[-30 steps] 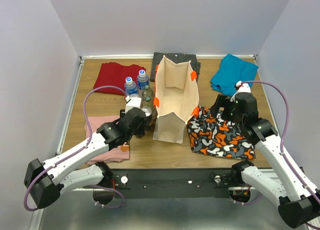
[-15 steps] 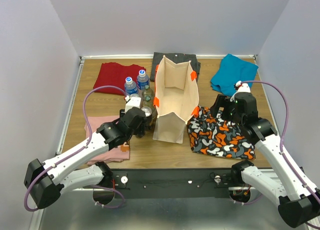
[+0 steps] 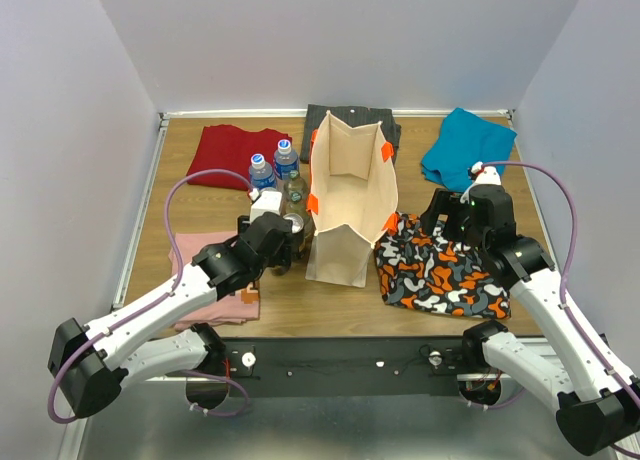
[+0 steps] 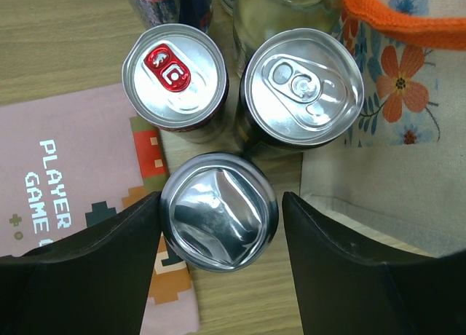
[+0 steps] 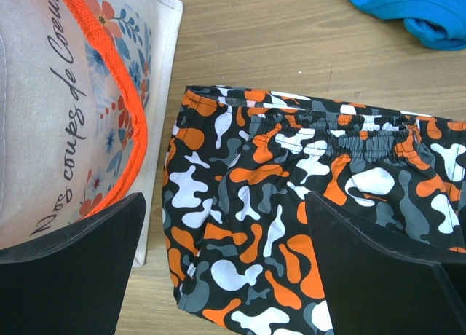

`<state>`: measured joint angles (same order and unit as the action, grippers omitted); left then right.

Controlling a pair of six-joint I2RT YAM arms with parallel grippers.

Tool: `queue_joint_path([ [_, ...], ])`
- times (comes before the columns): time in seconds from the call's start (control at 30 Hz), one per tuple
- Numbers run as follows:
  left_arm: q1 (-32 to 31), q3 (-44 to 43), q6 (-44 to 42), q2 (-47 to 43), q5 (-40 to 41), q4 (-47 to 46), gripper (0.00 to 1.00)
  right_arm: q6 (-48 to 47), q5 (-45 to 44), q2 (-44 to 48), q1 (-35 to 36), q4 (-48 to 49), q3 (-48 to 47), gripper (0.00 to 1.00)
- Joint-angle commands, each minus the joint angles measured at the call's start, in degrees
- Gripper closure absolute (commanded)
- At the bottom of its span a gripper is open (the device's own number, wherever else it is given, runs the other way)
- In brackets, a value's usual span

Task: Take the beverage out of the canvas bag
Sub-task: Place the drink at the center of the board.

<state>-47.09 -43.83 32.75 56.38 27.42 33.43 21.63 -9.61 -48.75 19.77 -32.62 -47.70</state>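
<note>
The canvas bag (image 3: 350, 195) stands upright and open-topped mid-table, its floral side (image 4: 378, 167) and orange handle showing in the left wrist view. Just left of it a beverage can (image 4: 218, 211) with a dented silver end stands on the wood between the fingers of my left gripper (image 4: 220, 226). The left finger is at the can's rim and a gap shows on the right side. In the overhead view this gripper (image 3: 280, 248) sits beside the bag's left wall. My right gripper (image 5: 226, 269) hangs wide open over camouflage shorts (image 5: 306, 204), with nothing between its fingers, just right of the bag (image 5: 65, 95).
A red-tab can (image 4: 175, 76), a silver-top can (image 4: 302, 87) and a glass bottle (image 3: 295, 192) cluster beside the held-off can. Two water bottles (image 3: 262, 170) stand behind. Folded clothes lie around: red (image 3: 235, 150), teal (image 3: 465, 150), dark grey (image 3: 350, 115), pink shirt (image 4: 65, 182).
The left arm has shifted very slightly near the cans. The bag, the other drinks and the right arm stay as they were.
</note>
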Motion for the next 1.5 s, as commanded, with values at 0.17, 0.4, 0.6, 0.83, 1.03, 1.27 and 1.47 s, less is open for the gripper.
queue_joint_path([
  [0.17, 0.25, -2.31, -0.15, -1.54, 1.50, -1.09, 0.18, 0.35, -0.15, -0.03, 0.09, 1.07, 0.50, 0.01],
  [0.4, 0.25, -3.27, -0.85, -1.45, 1.41, -0.65, 0.19, 0.43, -0.33, 0.15, 0.01, 0.98, 0.59, 0.01],
  [0.6, 0.25, -3.19, -0.58, -1.62, 1.58, -0.30, 0.18, 0.52, -0.24, 0.06, 0.09, 1.07, 0.51, 0.01],
  [0.83, 0.33, -3.80, -0.32, -1.18, 2.02, 0.58, 0.12, 0.43, -0.15, 0.24, 0.09, 1.07, 0.59, 0.01],
  [1.03, 0.33, -4.77, -0.58, -1.89, 2.90, 1.63, 0.09, 0.43, -0.15, 0.15, 0.01, 1.16, 0.59, 0.01],
  [1.27, 0.42, -6.26, -0.85, -2.77, 3.87, 2.43, 0.02, 0.26, 0.03, 0.06, 0.09, 1.16, 0.51, 0.01],
  [1.47, 1.03, -8.28, -2.69, -2.42, 3.70, 2.69, 0.01, 0.26, -0.15, 0.15, 0.01, 1.16, 0.59, 0.01],
])
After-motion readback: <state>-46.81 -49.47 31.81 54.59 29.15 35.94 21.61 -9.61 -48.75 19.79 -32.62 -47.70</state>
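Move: The drink can with the bare silver top stands between the left fingertips, its middle straight under them and about 4 cm below. The red-tab can stands roughly 7 cm ahead of it; the dark can about 5 cm ahead and 6 cm to its right. The canvas bag's middle is some 15 cm right and 10 cm farther out. From the right hand the silver-topped can lies about 37 cm left, 4 cm back and 10 cm below. Fingers already slackened around the silver-topped can spread to nearly fully open, coming clear of its sides, while the left hand rises almost straight up. It goes slowly at first, pausing briefly, then quicker, about 4 cm in all, with no real travel sideways and only a slight tilt of the wrist. ##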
